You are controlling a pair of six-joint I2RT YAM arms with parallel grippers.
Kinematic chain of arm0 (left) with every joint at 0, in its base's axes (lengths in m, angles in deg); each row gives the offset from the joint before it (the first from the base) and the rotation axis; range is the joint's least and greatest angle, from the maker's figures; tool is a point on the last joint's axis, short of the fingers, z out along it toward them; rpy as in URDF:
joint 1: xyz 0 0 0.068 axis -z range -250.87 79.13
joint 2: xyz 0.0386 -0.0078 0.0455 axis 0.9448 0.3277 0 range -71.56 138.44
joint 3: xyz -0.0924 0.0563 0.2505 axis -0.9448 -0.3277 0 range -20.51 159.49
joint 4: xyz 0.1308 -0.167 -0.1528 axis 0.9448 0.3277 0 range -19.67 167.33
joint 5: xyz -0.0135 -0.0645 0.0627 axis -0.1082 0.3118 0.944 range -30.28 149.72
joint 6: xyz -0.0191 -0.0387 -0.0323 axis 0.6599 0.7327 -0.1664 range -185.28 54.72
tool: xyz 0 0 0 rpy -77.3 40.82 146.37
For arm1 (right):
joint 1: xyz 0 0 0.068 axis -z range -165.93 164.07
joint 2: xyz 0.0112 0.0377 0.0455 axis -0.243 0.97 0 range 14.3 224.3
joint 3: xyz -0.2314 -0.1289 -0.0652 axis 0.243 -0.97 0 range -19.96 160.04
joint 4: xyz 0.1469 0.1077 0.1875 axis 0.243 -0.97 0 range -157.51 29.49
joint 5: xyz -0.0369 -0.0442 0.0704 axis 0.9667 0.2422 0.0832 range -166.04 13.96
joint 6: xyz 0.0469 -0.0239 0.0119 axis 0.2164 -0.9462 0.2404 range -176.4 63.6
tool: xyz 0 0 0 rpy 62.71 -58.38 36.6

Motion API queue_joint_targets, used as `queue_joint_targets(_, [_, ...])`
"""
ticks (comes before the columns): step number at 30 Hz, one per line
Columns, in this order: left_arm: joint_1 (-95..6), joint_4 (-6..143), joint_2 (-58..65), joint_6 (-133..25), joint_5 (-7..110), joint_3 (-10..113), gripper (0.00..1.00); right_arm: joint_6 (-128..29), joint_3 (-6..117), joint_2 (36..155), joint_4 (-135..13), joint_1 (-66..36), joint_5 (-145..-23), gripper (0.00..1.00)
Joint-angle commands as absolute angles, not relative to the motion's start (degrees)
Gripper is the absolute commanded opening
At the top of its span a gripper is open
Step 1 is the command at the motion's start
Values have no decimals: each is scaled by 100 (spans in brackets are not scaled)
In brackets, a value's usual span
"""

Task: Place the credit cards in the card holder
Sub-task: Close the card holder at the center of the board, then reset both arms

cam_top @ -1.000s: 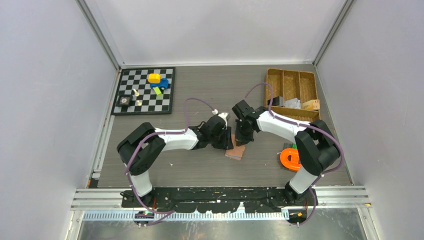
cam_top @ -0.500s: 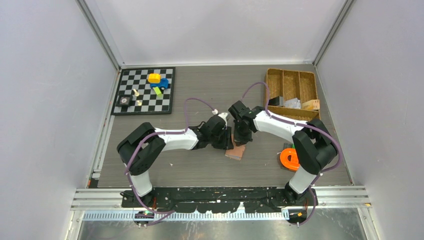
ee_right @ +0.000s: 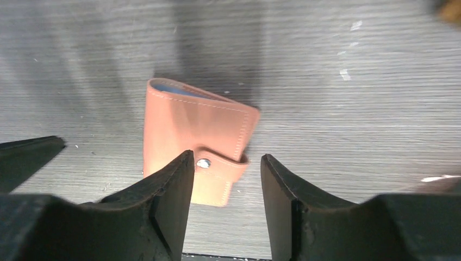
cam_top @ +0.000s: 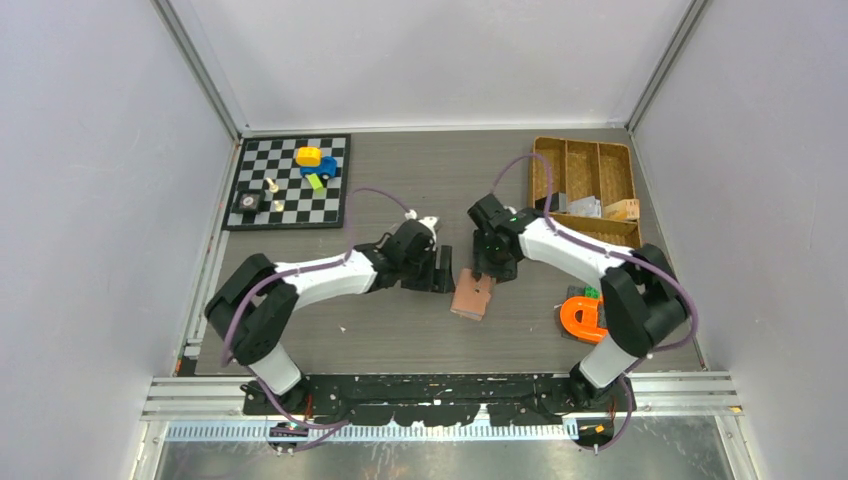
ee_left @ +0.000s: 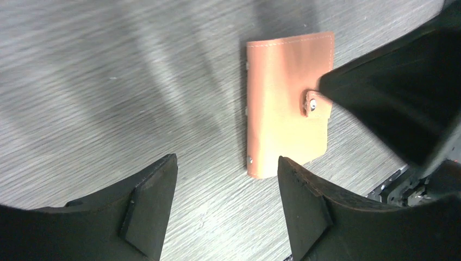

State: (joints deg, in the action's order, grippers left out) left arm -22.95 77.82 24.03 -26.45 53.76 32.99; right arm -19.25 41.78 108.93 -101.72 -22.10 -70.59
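The card holder [cam_top: 472, 293] is a salmon-pink wallet lying flat on the table, folded and snapped shut [ee_left: 285, 109] [ee_right: 190, 136]. A thin grey-blue edge shows inside its fold in the right wrist view. My left gripper [cam_top: 440, 272] [ee_left: 227, 168] stands open just left of it, with only bare table between the fingers. My right gripper [cam_top: 490, 268] [ee_right: 225, 163] hangs open just above its far end, holding nothing. Flat dark grey and pale pieces [cam_top: 575, 205] lie in the wicker tray; they are too small to tell whether they are credit cards.
The wicker tray [cam_top: 585, 150] with a small tan box [cam_top: 622, 210] stands at the back right. An orange ring-shaped object [cam_top: 580, 318] lies by the right arm's base. A chessboard [cam_top: 290, 183] with toy blocks and small pieces sits at the back left.
Both grippers have opened. The left gripper has drawn back to the left, off the card holder, and the right gripper has shifted slightly right. The card holder now lies uncovered.
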Motion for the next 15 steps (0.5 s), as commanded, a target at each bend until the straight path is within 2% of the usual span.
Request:
queue_joint_targets(1, [-2704, 8150, 1632, -2875, 5393, 3139, 73, -2302, 4208, 9955, -10333, -1716, -6859, 58])
queue_joint_targets(4, [-3267, 8318, 1249, -2927, 5195, 3040, 79, -2484, 4104, 9522, -10333, -1262, -6890, 68])
queue_joint_targets(11, [-4802, 9304, -38, -3240, 5058, 3163, 86, -2839, 3878, 8214, -10093, -54, -6511, 73])
queue_joint_targets(15, [-5196, 10220, -1045, -3848, 5978, 3665, 89, -3061, 3544, 7231, -9611, 227, -5996, 76])
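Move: The closed card holder lies just below both hands. It is about 6 cm to the right of the left hand, 3 cm back and 3 cm down. From the right hand it is about 3 cm left, 3 cm back and 3 cm down. The wooden tray's middle is some 18 cm right of the right hand and 14 cm ahead; the orange toy is roughly 19 cm right and 9 cm back. Both hands swing outward about 15 cm and up some 11, slightly forward, away from the card holder, fingers widening. ##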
